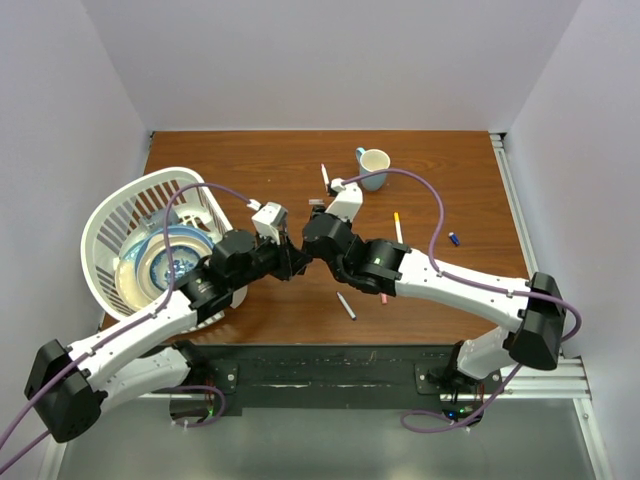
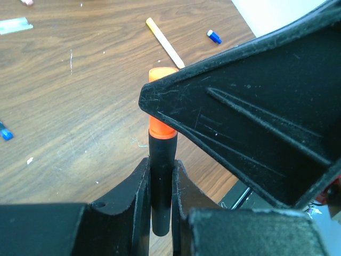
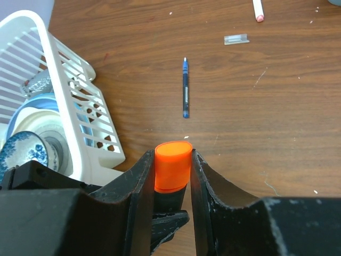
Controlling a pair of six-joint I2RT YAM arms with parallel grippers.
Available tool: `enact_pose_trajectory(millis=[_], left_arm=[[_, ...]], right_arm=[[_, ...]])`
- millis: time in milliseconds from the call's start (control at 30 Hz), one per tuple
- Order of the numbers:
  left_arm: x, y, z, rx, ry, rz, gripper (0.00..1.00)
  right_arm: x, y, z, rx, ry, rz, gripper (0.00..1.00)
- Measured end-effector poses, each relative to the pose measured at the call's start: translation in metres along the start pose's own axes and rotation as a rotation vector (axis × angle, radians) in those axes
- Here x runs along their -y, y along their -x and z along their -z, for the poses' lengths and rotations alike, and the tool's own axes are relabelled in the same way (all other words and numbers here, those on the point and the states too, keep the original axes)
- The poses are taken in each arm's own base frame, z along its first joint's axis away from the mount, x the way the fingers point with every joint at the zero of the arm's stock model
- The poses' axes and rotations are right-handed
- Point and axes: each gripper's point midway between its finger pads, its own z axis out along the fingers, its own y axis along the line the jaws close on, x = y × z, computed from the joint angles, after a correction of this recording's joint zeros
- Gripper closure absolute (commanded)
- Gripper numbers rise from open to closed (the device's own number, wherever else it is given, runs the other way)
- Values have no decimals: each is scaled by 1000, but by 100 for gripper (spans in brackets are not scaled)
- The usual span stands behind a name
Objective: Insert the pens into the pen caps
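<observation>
The two grippers meet over the middle of the table. My left gripper (image 2: 160, 162) is shut on the black barrel of the highlighter (image 2: 161, 176), which points away from it. An orange pen cap (image 3: 173, 165) sits on the barrel's far end, and my right gripper (image 3: 173, 159) is shut on that cap. In the top view the left gripper (image 1: 293, 257) and the right gripper (image 1: 312, 247) touch tip to tip and hide the highlighter. A white pen with a yellow tip (image 2: 164, 42) and a small blue cap (image 2: 214, 36) lie on the table beyond.
A white basket (image 1: 108, 222) with plates stands at the left. Near the back are a mug (image 1: 373, 167) and a thin white pen (image 1: 325, 178). A dark blue pen (image 3: 185, 96) and a clear cap (image 3: 236, 39) lie on the wood.
</observation>
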Motion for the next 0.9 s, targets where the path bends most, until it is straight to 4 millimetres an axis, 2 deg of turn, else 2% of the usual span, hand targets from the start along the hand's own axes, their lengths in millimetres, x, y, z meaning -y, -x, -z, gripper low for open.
enact_pose_trajectory(millis=[133,200,300,467,667,800,900], left_arm=[[5,11,5,40,-17,-16,100],[6,26,10,100,-21,-19,100],[13,41,23,157,-45,-22,100],[31,61,44,234,-122,-39,100],[54,63,66,248,-237,-92,100],[75,62,87,254,-357,-145,100],[87,59,99,254,-429,-185,100]], right_arm=[[-7,6,10,-2,45,-19,56],[-18,4,25,-18,104,-21,48],[-29,16,45,-8,183,-53,39],[-42,32,72,-9,316,-74,36],[-39,44,105,5,455,15,32],[-44,65,141,37,599,109,31],[-59,86,168,61,714,176,31]])
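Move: The orange cap sits between the right fingertips, at the right hand point; it is about 3 cm ahead of and 5 cm above the left hand, whose fingers hold the black marker under it. On the table some 22 cm below the right hand, the blue pen lies 14 cm ahead and 7 cm left, the white pen 7 cm back and 7 cm right, and the yellow-tipped marker 13 cm ahead and 21 cm right. The orange cap comes free of the right fingers as they open to about twice their gap; that hand draws away up and back, about 20 cm in all, tilting up and swinging some 35 degrees counter-clockwise. The black marker stays pinched in the left fingers, which lift it about 12 cm, then also carry it back 8 cm, tilting up and turning clockwise. ##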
